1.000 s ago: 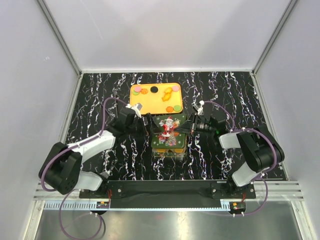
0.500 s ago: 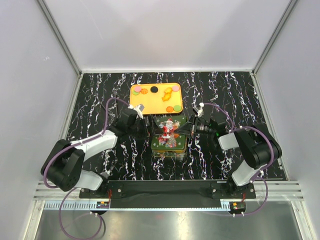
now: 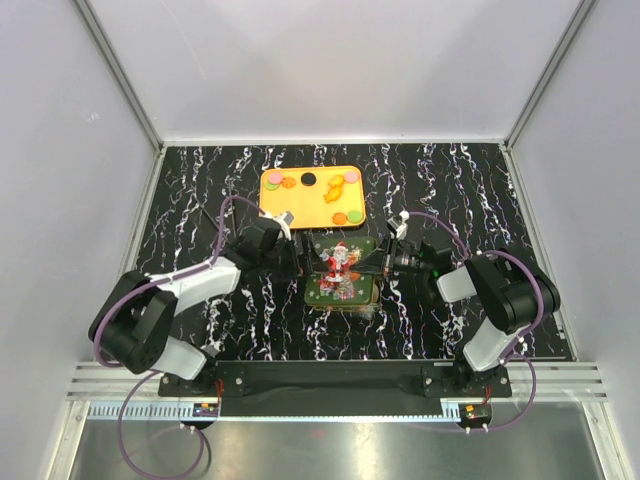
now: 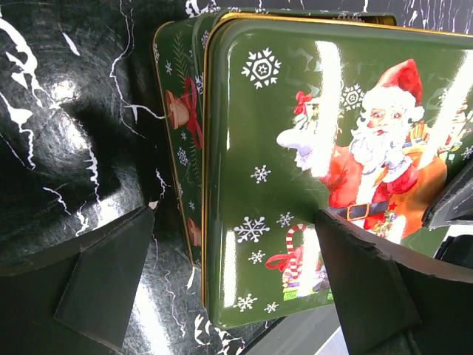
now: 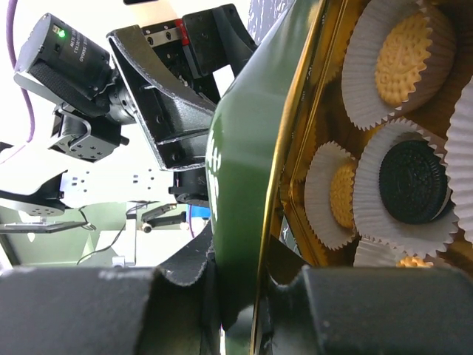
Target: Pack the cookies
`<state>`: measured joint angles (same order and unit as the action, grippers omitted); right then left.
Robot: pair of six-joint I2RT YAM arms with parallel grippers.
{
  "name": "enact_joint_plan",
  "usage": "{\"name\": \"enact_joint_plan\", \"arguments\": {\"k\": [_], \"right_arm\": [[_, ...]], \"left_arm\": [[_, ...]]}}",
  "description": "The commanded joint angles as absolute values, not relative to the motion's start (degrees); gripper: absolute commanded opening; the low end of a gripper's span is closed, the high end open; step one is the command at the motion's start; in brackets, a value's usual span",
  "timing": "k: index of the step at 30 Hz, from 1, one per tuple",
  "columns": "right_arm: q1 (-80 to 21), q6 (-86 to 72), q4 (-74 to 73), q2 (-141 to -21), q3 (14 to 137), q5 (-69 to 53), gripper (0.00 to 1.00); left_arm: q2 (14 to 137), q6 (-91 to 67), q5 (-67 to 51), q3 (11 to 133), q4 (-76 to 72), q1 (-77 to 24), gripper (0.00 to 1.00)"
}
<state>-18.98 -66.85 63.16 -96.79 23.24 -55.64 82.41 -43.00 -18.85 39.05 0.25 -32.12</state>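
Note:
The green Santa tin lid is held tilted over the open tin. My right gripper is shut on the lid's right rim. My left gripper is open, its fingers standing either side of the lid's left edge without closing on it. In the right wrist view the tin holds golden cookies and a black cookie in white paper cups. More cookies, a black one among them, lie on the orange tray behind the tin.
The orange tray stands just behind the tin, near both grippers. The black marbled table is bounded by white walls on three sides. The left arm's purple cable loops above the table at the left.
My left gripper is still at the lid's left edge. The lid, held by my right gripper, has come down flatter over the tin.

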Motion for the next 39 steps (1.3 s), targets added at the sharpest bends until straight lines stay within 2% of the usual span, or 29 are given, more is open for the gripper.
{"name": "enact_joint_plan", "arguments": {"k": [1, 11, 20, 32, 39], "right_arm": [[-18.28, -66.62, 67.50, -96.68, 23.12, -57.48, 0.18], [-16.26, -68.82, 70.75, -98.00, 22.06, -57.92, 0.34], [-11.52, -71.81, 74.88, -99.58, 20.13, -59.85, 0.42], [-6.77, -69.44, 69.70, -96.33, 17.93, -59.85, 0.43], [-5.10, -62.77, 56.72, -89.93, 17.93, -58.71, 0.44]], "left_arm": [[83.32, -41.13, -17.76, 41.92, -0.09, -32.52, 0.97], [86.13, -40.61, -16.35, 45.96, 4.04, -33.49, 0.96], [88.85, -40.08, -15.03, 49.65, 6.50, -34.80, 0.95], [90.44, -39.38, -13.98, 52.47, 8.79, -35.68, 0.95], [91.14, -39.11, -13.89, 53.61, 9.67, -36.12, 0.95]]}}
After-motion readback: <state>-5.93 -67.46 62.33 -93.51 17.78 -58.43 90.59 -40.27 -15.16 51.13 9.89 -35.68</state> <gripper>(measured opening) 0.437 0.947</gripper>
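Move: The tin's lid lies slantwise over the cookie tin, its right rim already pinched in my right hand. Its middle is about 6 cm to the left and 1 cm back from there, 2 cm lower. The tin sits under it, roughly 6 cm below that hand, 6 cm left and 2 cm back. From my left hand, straddling the left rim, the lid's middle is about 6 cm right and 2 cm back, near level. The orange tray lies some 14 cm straight ahead of the left hand, 6 cm lower. I open my right fingers about halfway, letting go of the lid's right rim, and draw that hand some 6 cm to the right and a little forward, swinging clockwise about 10 degrees. Meanwhile my left hand, still spread wide with one finger on the lid and the other outside its left rim, pushes lid and tin about 2 cm right and slightly forward. ##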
